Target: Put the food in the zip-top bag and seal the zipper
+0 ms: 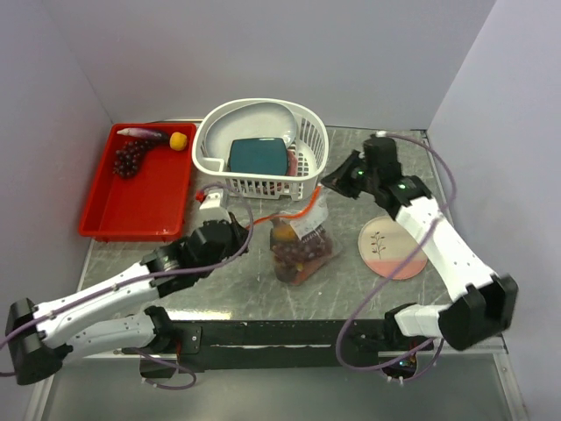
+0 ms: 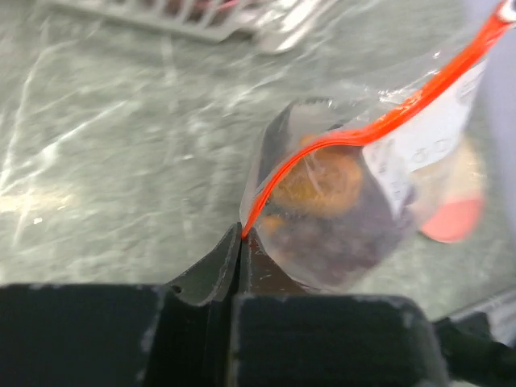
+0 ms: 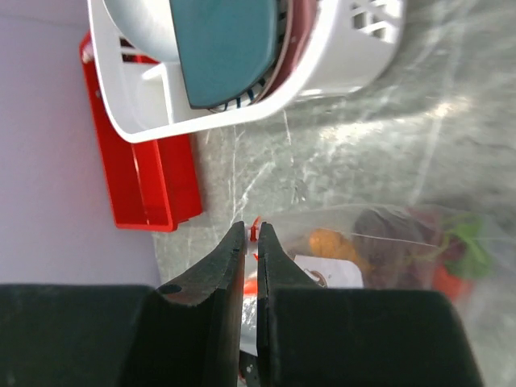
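The zip-top bag (image 1: 300,248) stands on the table's middle, holding an orange carrot (image 2: 326,181) and dark grapes (image 2: 343,242). Its red-orange zipper (image 1: 294,213) stretches between my two grippers. My left gripper (image 1: 248,226) is shut on the zipper's left end (image 2: 246,219). My right gripper (image 1: 326,181) is shut on the other end (image 3: 255,228); the bag (image 3: 387,242) hangs past its fingers. More food lies in the red tray (image 1: 131,210): a grape bunch (image 1: 130,158), an eggplant (image 1: 145,133) and a yellow fruit (image 1: 178,140).
A white slotted basket (image 1: 263,180) with a teal dish (image 1: 259,156) stands just behind the bag, close to both grippers. A round pink-and-cream plate (image 1: 392,248) lies right of the bag. The right wrist view also shows the basket (image 3: 339,64) and red tray (image 3: 145,177).
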Tool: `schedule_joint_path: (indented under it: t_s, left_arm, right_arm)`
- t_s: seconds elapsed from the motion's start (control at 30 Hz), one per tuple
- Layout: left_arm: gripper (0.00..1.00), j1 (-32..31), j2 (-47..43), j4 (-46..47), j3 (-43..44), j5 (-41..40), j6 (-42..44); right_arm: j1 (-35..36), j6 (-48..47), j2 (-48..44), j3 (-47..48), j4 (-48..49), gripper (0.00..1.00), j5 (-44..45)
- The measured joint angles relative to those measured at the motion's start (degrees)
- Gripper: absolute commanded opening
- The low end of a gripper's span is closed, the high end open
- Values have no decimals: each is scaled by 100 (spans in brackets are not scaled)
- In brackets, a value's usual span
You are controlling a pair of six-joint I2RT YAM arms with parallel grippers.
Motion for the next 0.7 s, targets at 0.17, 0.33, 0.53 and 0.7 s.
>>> schedule_joint_path:
  t_s: [0.17,0.33,0.53,0.7]
  left_arm:
    - [64,693,376,-184,2,647,28]
    - [99,723,46,-391,94,750,109]
    - [97,765,-146,-605,675,782,262]
    - [97,765,72,-634,1003,850,275]
  right_arm:
    - [190,-42,754,98,476,54,-114]
    - [219,-269,483,170,531,84,-87]
    - [387,-566,-514,96,553,100,120]
    - [516,-726,-1613,-656,737,100,286]
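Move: Both grippers still pinch the ends of the bag's orange zipper. The food-filled body of the bag lies about 11 cm to the right of the left hand, 2 cm ahead and some 12 cm below it; from the right hand it is about 10 cm back, 7 cm to the left and 17 cm down. The white basket's middle stands roughly 13 cm ahead and 16 cm left of the right hand, the plate about 17 cm right and 8 cm back, both well below. Both hands let go of the zipper ends, dipping about 2.5 cm with a slight forward drift as their fingers start to open, then spreading them wide. The left then lifts nearly straight up, some 7.5 cm clear of the bag; the right rises about 9 cm while drawing back about 7 cm, its fingers tipping up some 20 degrees. ##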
